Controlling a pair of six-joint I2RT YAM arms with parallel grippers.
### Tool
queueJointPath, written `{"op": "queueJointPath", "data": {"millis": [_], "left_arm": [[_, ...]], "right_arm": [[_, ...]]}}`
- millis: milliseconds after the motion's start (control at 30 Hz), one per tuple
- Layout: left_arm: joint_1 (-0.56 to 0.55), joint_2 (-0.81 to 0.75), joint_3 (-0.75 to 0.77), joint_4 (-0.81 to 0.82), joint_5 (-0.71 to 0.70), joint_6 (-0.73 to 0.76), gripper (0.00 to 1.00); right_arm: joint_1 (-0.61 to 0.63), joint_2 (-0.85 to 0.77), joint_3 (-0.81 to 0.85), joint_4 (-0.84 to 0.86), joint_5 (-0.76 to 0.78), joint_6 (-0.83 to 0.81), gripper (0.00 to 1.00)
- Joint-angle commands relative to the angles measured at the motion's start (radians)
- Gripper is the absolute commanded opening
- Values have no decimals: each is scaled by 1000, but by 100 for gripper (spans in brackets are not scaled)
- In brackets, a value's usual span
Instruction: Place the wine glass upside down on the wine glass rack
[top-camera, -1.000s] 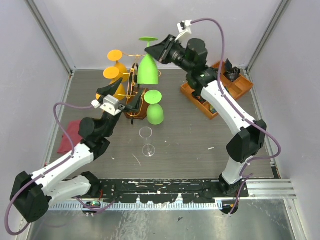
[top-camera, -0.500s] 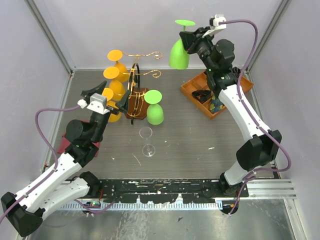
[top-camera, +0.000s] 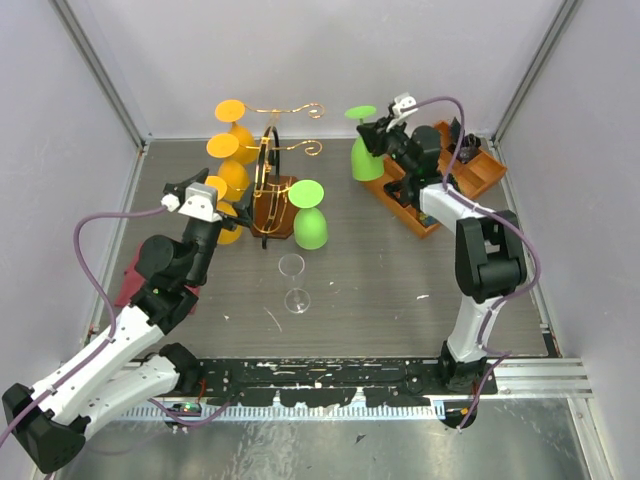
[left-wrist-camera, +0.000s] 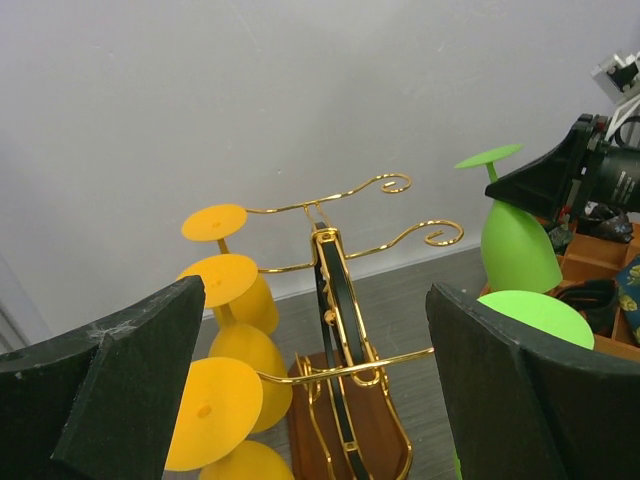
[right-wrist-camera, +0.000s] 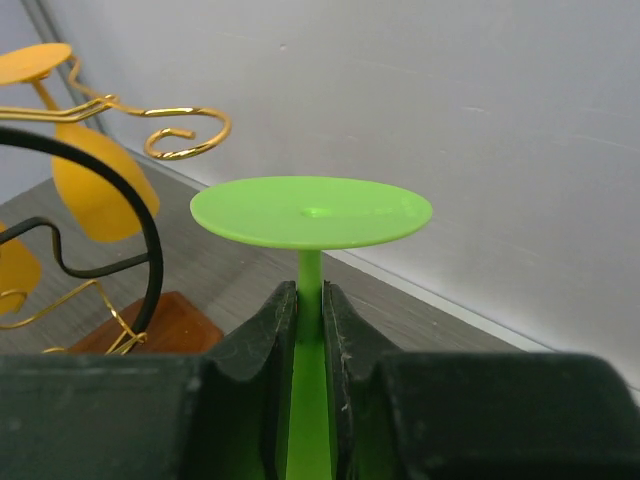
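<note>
The wine glass rack (top-camera: 272, 203) stands at the back centre, gold wire arms over a brown base. It also shows in the left wrist view (left-wrist-camera: 337, 300). Three orange glasses (top-camera: 234, 180) hang upside down on its left side. A green glass (top-camera: 308, 222) sits upside down at its right. My right gripper (top-camera: 378, 130) is shut on the stem of a second green wine glass (top-camera: 366, 158), held foot-up, to the right of the rack and apart from it, by the tray; the stem shows between its jaws (right-wrist-camera: 310, 300). My left gripper (top-camera: 222, 200) is open and empty, facing the rack (left-wrist-camera: 320, 400).
A clear wine glass (top-camera: 293, 282) stands upright on the table in front of the rack. An orange compartment tray (top-camera: 432, 221) with small items sits at the back right. A red cloth (top-camera: 133, 276) lies at the left. Walls close in the back and sides.
My right arm carried the green glass away from the rack's upper arms, up and right, then lowered it beside the tray. My left gripper drew back left from the rack.
</note>
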Motion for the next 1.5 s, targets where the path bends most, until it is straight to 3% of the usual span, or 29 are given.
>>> {"op": "queueJointPath", "data": {"millis": [0, 333, 900, 1467], "left_arm": [[-2, -5, 26, -12, -57, 14, 98], [0, -43, 7, -33, -116, 33, 98], [-2, -26, 7, -44, -143, 73, 98], [8, 39, 15, -2, -170, 146, 98]], "right_arm": [[7, 13, 16, 337, -127, -29, 1], [12, 142, 41, 538, -245, 63, 1], [110, 237, 133, 520, -224, -49, 1], [147, 380, 274, 535, -169, -39, 1]]}}
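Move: The right hand holds the green wine glass upside down by its stem; the free far right hook of the rack lies about 12 cm to its left, 4 cm farther out and roughly 1 cm higher. The empty middle right hook is about 12 cm left and 7 cm back; the hung green glass is some 14 cm left and 20 cm back, its middle 4 cm lower. From the left hand, the far hook lies roughly 27 cm ahead, 20 cm right and 8 cm below. Keeping its pinch on the green glass's stem just under the foot, the right hand carries the glass about 11 cm left to the rack's far right hook, dipping and rising slightly on the way. It swings some 15–20 degrees counter-clockwise while its fingers tip upward, then eases forward 3 cm and down 2 cm. The open, empty left hand drifts a little left and down. ##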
